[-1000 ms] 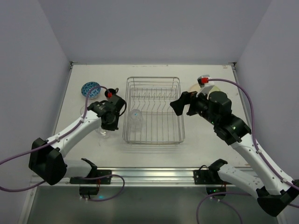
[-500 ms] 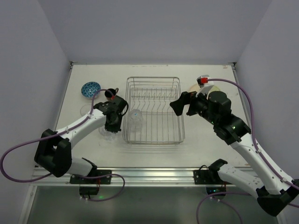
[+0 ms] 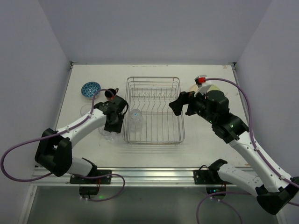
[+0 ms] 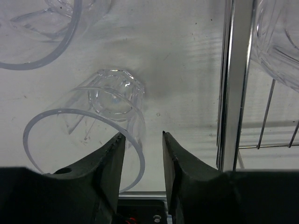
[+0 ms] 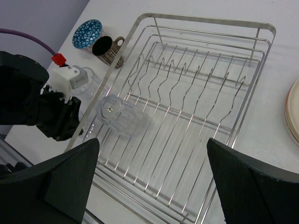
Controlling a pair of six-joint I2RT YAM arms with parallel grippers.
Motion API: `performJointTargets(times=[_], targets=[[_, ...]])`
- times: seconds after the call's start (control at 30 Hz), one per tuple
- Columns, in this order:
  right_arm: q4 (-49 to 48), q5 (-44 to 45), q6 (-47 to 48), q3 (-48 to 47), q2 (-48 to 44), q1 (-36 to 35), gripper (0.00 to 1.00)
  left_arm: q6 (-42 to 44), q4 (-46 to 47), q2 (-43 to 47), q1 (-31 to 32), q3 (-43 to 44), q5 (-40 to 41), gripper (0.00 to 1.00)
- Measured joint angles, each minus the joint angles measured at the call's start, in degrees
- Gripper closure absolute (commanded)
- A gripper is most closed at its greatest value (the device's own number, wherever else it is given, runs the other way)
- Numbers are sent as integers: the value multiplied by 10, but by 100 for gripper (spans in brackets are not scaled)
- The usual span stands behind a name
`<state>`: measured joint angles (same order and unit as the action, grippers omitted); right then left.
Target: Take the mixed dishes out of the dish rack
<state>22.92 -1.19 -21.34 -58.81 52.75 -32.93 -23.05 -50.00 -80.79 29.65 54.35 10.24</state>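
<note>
The dish rack (image 3: 154,109) (image 5: 205,107) holds one clear glass (image 3: 135,117) (image 5: 114,114) standing upside down at its left side. My left gripper (image 3: 111,126) (image 4: 142,140) hangs just left of the rack over an upright clear glass (image 4: 100,121) standing on the table. Its jaws are parted, and the glass rim passes between them with a gap to the right finger. Another glass (image 4: 32,32) stands further left. My right gripper (image 3: 177,106) (image 5: 152,144) is wide open above the rack's right part, holding nothing. The blue-patterned bowl (image 3: 90,88) (image 5: 88,33) and brown mug (image 3: 110,93) (image 5: 106,49) sit on the table left of the rack.
Cream plates (image 5: 293,116) lie on the table right of the rack, mostly hidden behind my right arm in the top view. The rack's near left rail (image 4: 236,84) runs close beside my left fingers. The rack's upright prongs (image 5: 187,74) stand empty.
My left arm came down and toward the rack with the glass, then its jaws went from shut to parted, letting go of the rim. The right arm barely moved.
</note>
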Motion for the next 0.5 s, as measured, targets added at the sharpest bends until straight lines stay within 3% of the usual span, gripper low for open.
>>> performJointTargets(times=[0.2,0.23,0.5], targets=[[0,-12,5,0,9,0,1,0,-1,33,0,0,17,19],[0,-16,6,0,12,0,1,-2,-2,51,0,2,23,0],[-26,-106,-7,-2,80,-9,1,-3,16,234,0,51,83,0]])
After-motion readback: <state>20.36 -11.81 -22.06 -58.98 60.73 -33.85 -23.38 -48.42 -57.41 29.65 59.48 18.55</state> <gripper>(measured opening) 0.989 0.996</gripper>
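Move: Close on the left hand's left, the just-placed glass stands with its middle about 3 cm left and 3 cm below, its wall still between the part-open fingers. A second glass stands some 8 cm ahead and 4 cm left, level with it; the rack glass, the last one in the rack, is about 9 cm right and 3 cm ahead. From the right hand the rack glass lies about 15 cm left, 1 cm back and 25 cm below. Opening wide from a part-open gap, the left fingers free the wall of the placed glass and the hand lifts straight up some 13 cm, easing a little forward while the wrist tips up about 30 degrees. The right hand, empty and open, starts towards the rack glass, about 4 cm left and 3 cm down, turning slightly counter-clockwise. ##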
